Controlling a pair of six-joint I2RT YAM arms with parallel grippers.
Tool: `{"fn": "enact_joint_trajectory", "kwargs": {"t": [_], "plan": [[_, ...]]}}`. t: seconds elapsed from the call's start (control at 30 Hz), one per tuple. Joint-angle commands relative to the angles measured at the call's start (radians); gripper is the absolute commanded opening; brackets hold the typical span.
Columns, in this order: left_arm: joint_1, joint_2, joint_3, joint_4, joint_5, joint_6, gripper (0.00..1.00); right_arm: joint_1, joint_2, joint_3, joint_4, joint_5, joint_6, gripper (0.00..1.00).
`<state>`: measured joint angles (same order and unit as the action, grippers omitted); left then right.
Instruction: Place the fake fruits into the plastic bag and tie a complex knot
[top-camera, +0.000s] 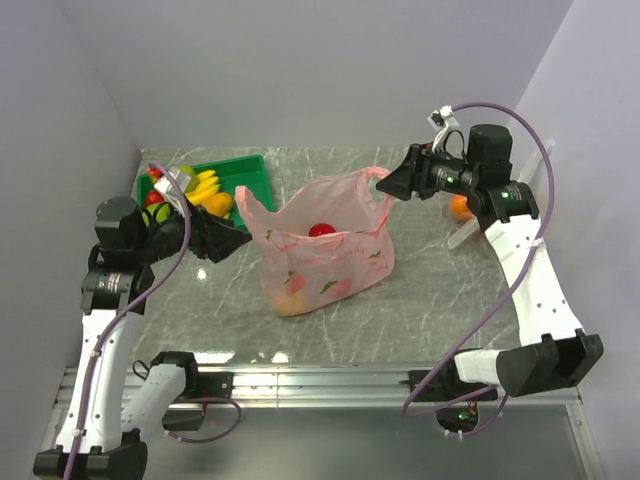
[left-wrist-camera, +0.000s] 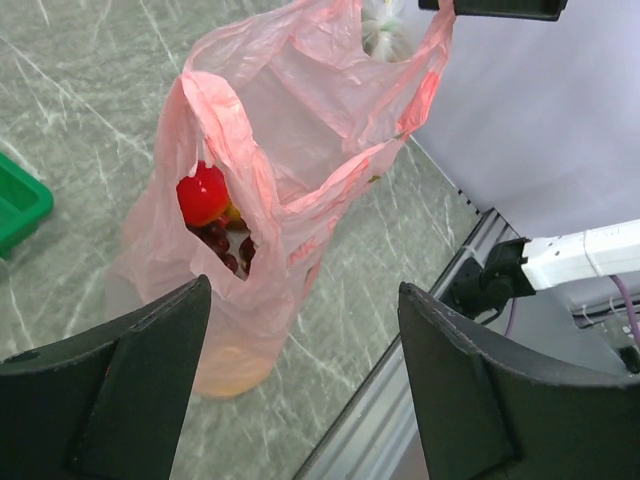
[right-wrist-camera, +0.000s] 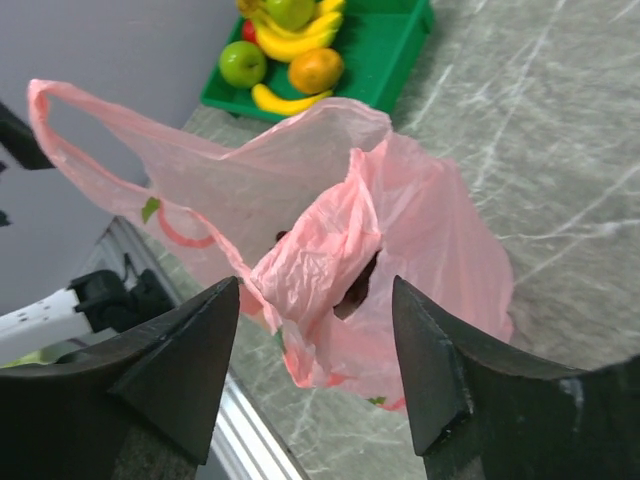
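Note:
The pink plastic bag (top-camera: 325, 245) stands open in the middle of the table. Inside it are a red fruit (left-wrist-camera: 202, 193), dark grapes (left-wrist-camera: 225, 245) and an orange-yellow fruit showing through the bottom (left-wrist-camera: 235, 365). My left gripper (top-camera: 235, 240) is open and empty, just left of the bag's left handle (top-camera: 250, 205). My right gripper (top-camera: 390, 183) is open at the right handle (top-camera: 378, 178). In the right wrist view the crumpled handle (right-wrist-camera: 320, 250) lies ahead between the open jaws, unclamped. No knot is visible.
A green tray (top-camera: 250, 170) at the back left holds bananas (right-wrist-camera: 290, 40), a green apple (right-wrist-camera: 242, 63) and an orange (right-wrist-camera: 316, 70). Another orange fruit (top-camera: 460, 207) lies behind my right arm. The table's metal front rail (top-camera: 320, 378) runs along the near edge.

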<state>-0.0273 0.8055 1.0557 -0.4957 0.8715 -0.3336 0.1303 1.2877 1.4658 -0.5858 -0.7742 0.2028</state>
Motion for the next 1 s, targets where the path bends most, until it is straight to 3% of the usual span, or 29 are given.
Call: {"fn": "enact_joint_trajectory", "kwargs": {"t": [0.0, 0.17, 0.37, 0.4, 0.57, 0.63, 0.67, 0.7, 0.77, 0.93, 0.97], "plan": [[0.004, -0.002, -0.055, 0.206, 0.009, -0.105, 0.82, -0.003, 0.012, 0.018, 0.063, -0.092, 0.044, 0.67], [0.003, 0.093, -0.053, 0.319, 0.014, -0.122, 0.83, 0.008, 0.028, -0.015, 0.122, -0.148, 0.099, 0.59], [-0.005, 0.17, -0.048, 0.56, 0.128, -0.264, 0.74, 0.029, 0.05, -0.009, 0.178, -0.201, 0.171, 0.29], [-0.017, 0.178, -0.048, 0.603, 0.142, -0.304, 0.66, 0.031, 0.047, -0.007, 0.178, -0.214, 0.181, 0.21], [-0.074, 0.19, -0.039, 0.692, 0.169, -0.373, 0.49, 0.025, 0.009, -0.002, 0.204, -0.244, 0.224, 0.08], [-0.085, 0.202, -0.008, 0.727, 0.176, -0.415, 0.32, 0.017, -0.005, 0.004, 0.221, -0.252, 0.263, 0.0], [-0.083, 0.207, 0.013, 0.72, 0.175, -0.424, 0.26, 0.008, -0.017, 0.008, 0.24, -0.254, 0.279, 0.0], [-0.077, 0.211, 0.041, 0.711, 0.173, -0.411, 0.13, -0.003, -0.024, 0.016, 0.251, -0.255, 0.294, 0.0], [-0.056, 0.219, 0.145, 0.657, 0.134, -0.365, 0.01, -0.03, -0.04, 0.039, 0.297, -0.258, 0.348, 0.0], [0.023, 0.254, 0.347, 0.583, 0.119, -0.288, 0.0, -0.17, -0.08, 0.068, 0.377, -0.252, 0.417, 0.0], [0.026, 0.261, 0.371, 0.503, 0.123, -0.215, 0.0, -0.176, -0.094, 0.067, 0.357, -0.243, 0.4, 0.0]]}}
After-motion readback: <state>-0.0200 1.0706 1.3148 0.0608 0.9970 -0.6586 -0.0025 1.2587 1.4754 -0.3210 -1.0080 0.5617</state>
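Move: Just ahead of each open gripper stands a handle of the plastic bag: the left handle about 6 cm forward and 3 cm right of the left hand, roughly level with it, and the right handle some 4 cm to the right hand's left, level fore and aft and in height. Down in the bag the red fruit sits about 9 cm forward, 12 cm right and 25 cm below the left hand. The green tray lies about 24 cm forward of that hand, 16 cm left, 32 cm down. Reaching about 5 cm forward to the bag's left handle, the left hand then edges right and up while its fingers close, pinching the handle, and rises fast to some 13 cm above its start, fingertips tilting up. The right hand eases 3 cm left, closes on the right handle, then lifts about 7 cm and draws back to the right, its fingertips also tipping up. ##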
